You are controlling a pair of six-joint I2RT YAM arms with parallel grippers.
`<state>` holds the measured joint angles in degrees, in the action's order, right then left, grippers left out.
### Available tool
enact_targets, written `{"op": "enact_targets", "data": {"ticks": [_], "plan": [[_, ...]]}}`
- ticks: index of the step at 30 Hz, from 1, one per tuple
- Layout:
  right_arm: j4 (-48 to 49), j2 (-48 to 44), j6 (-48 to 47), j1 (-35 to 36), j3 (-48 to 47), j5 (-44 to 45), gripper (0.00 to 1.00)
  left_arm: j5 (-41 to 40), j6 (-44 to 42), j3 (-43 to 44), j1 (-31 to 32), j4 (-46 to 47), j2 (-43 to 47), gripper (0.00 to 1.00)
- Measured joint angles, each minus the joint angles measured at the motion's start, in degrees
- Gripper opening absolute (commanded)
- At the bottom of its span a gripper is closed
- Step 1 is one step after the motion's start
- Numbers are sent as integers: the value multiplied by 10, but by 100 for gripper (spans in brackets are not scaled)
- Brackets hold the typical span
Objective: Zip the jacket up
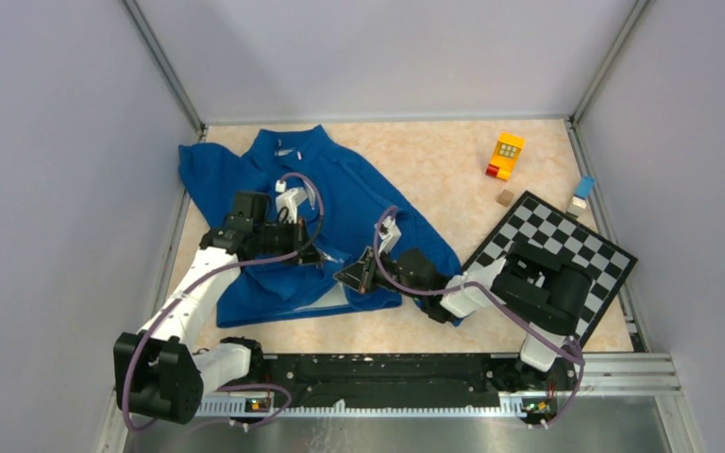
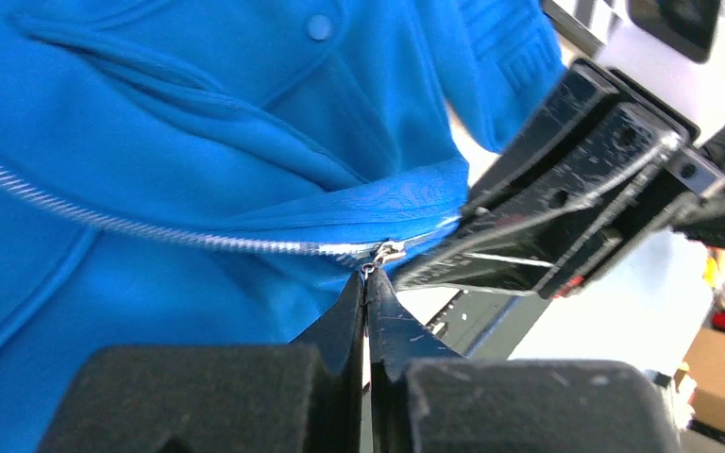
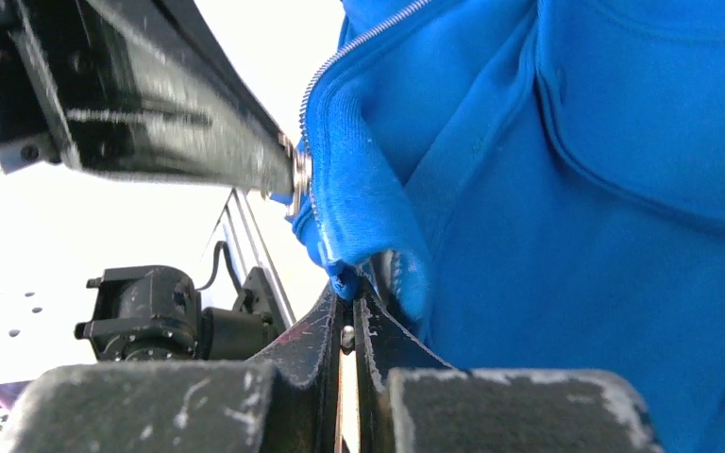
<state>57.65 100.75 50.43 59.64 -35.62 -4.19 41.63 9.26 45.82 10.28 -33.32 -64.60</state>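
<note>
The blue jacket (image 1: 340,189) lies spread on the table, collar toward the back wall. Its silver zipper (image 2: 151,226) runs open from the left to the slider (image 2: 387,252) near the bottom hem. My left gripper (image 2: 368,278) is shut on the small metal zipper pull just under the slider; in the top view it (image 1: 319,257) sits over the lower front of the jacket. My right gripper (image 3: 352,288) is shut on the bottom hem corner (image 3: 345,278) of the jacket, close beside the left one (image 1: 345,276). The slider (image 3: 300,170) also shows in the right wrist view, just above the held corner.
A black-and-white checkerboard (image 1: 552,250) lies at the right under the right arm. A yellow toy block (image 1: 507,154), a small brown cube (image 1: 504,197) and a blue-white block (image 1: 582,193) stand at the back right. Grey walls enclose the table.
</note>
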Motion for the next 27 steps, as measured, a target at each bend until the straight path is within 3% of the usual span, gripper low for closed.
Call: {"op": "enact_targets", "data": {"ticks": [15, 27], "plan": [[75, -38, 40, 13, 93, 5, 0, -221, 30, 10, 4, 30, 0, 0], [121, -114, -116, 89, 117, -27, 0, -411, 25, -5, 5, 234, -44, 0]]}}
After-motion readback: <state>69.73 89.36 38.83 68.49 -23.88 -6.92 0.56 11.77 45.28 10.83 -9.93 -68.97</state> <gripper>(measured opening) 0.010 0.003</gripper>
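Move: At the left fingertips is the zip slider, already gripped; the jacket's collar lies about 26 cm ahead of that hand, 9 cm to its left and some 5 cm below, and the white gap of the still-open front about 16 cm ahead and 4 cm left. The right hand already pinches the zip's bottom end, with the slider roughly 5 cm ahead, 2 cm left and 2 cm up; the front hem's middle is about 8 cm behind and 6 cm below. Drawing the pinched slider up the zip, the left hand runs forward and left towards the collar, about 15 cm and speeding up, while its wrist swings counter-clockwise until the fingers point forward and down. Against it the right hand keeps its hold on the zip's bottom end and pulls back towards the robot some 9 cm, rising about 5 cm in the second half as its fingers tilt up. ##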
